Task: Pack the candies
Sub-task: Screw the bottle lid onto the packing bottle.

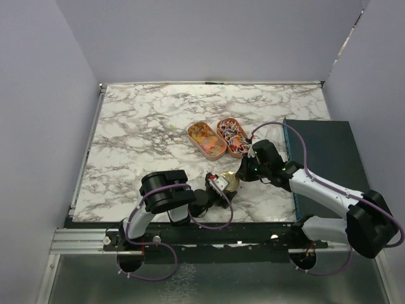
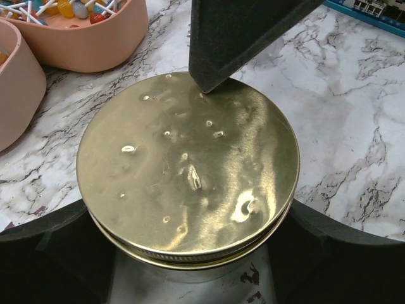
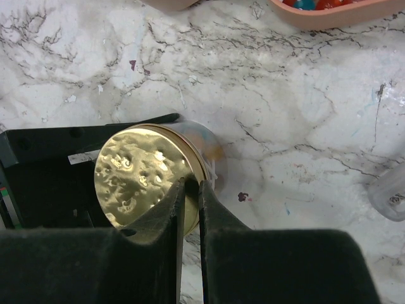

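A jar with a round gold lid (image 1: 229,182) stands upright near the table's front. My left gripper (image 1: 218,187) is shut on the jar's clear body (image 2: 190,269), with a finger (image 2: 38,259) on each side. My right gripper (image 1: 243,170) is shut, and its fingertips (image 2: 205,82) rest on the lid's top (image 2: 183,164) near its far edge. In the right wrist view the right gripper (image 3: 191,183) meets the lid (image 3: 136,177) at its rim. Orange-yellow candies (image 1: 205,135) fill one oval tray. Mixed red, blue and white candies (image 1: 231,132) fill the other and also show in the left wrist view (image 2: 69,7).
The two orange-rimmed trays (image 1: 218,151) stand side by side behind the jar, and one tray (image 2: 82,47) is close to the lid's left. A dark box (image 1: 323,158) lies at the right. A clear object (image 3: 393,193) sits on the marble to the right of the jar.
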### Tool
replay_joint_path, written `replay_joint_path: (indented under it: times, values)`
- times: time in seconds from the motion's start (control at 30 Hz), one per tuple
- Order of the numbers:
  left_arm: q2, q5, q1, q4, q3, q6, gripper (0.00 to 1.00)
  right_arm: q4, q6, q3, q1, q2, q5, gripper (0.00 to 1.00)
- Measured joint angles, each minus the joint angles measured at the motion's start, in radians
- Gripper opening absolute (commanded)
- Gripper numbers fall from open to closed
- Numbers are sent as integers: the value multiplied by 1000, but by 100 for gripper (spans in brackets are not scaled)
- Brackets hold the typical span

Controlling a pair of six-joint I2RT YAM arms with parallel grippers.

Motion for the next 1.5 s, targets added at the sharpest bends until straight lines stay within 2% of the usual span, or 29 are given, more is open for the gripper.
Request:
replay_joint_path:
  times: [0.3,0.6,0.77,0.9,1.1,1.3,1.5]
  values:
    - [0,2,-3,0,0,0,39,-43,81,-53,66,-103,79,11]
    - [1,-1,-3,0,1,0,39,-148,173,-94,147,-183,32,10]
    - [1,-1,-3,0,1,0,39,-214,184,-84,156,-210,58,20]
    - [1,-1,-3,1,1,0,39,-269,171,-11,156,-218,122,27]
    - [1,-1,-3,1,1,-1,39,-282,93,127,156,-160,220,38]
    - [1,-1,-3,1,1,-1,39,-269,-9,225,143,-17,233,38]
    - [1,-1,-3,1,1,-1,39,-221,-92,255,69,103,140,35]
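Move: The right hand's nearly shut fingertips are at the bottle lid's forward-right rim; the lid's middle is about 3 cm to their left, 2 cm back and 1 cm lower. The lollipop tray lies some 15 cm ahead and 2 cm left, the gummy tray 14 cm ahead and 12 cm left, and a clear tube 15 cm ahead and 11 cm right, all lower. For the left hand, cradling the bottle, the lid is directly above, roughly 3 cm up. Back by about 7.5 cm past the lid's right side goes the right hand, its closed fingertips starting against the rim to turn the lid clockwise, the wrist tipping down slightly. Then the fingers part to somewhat over a third open while the hand rises about 6 cm and swings forward again, sinking a little at the end beyond the lid's forward edge. The left hand holds the bottle in place. ##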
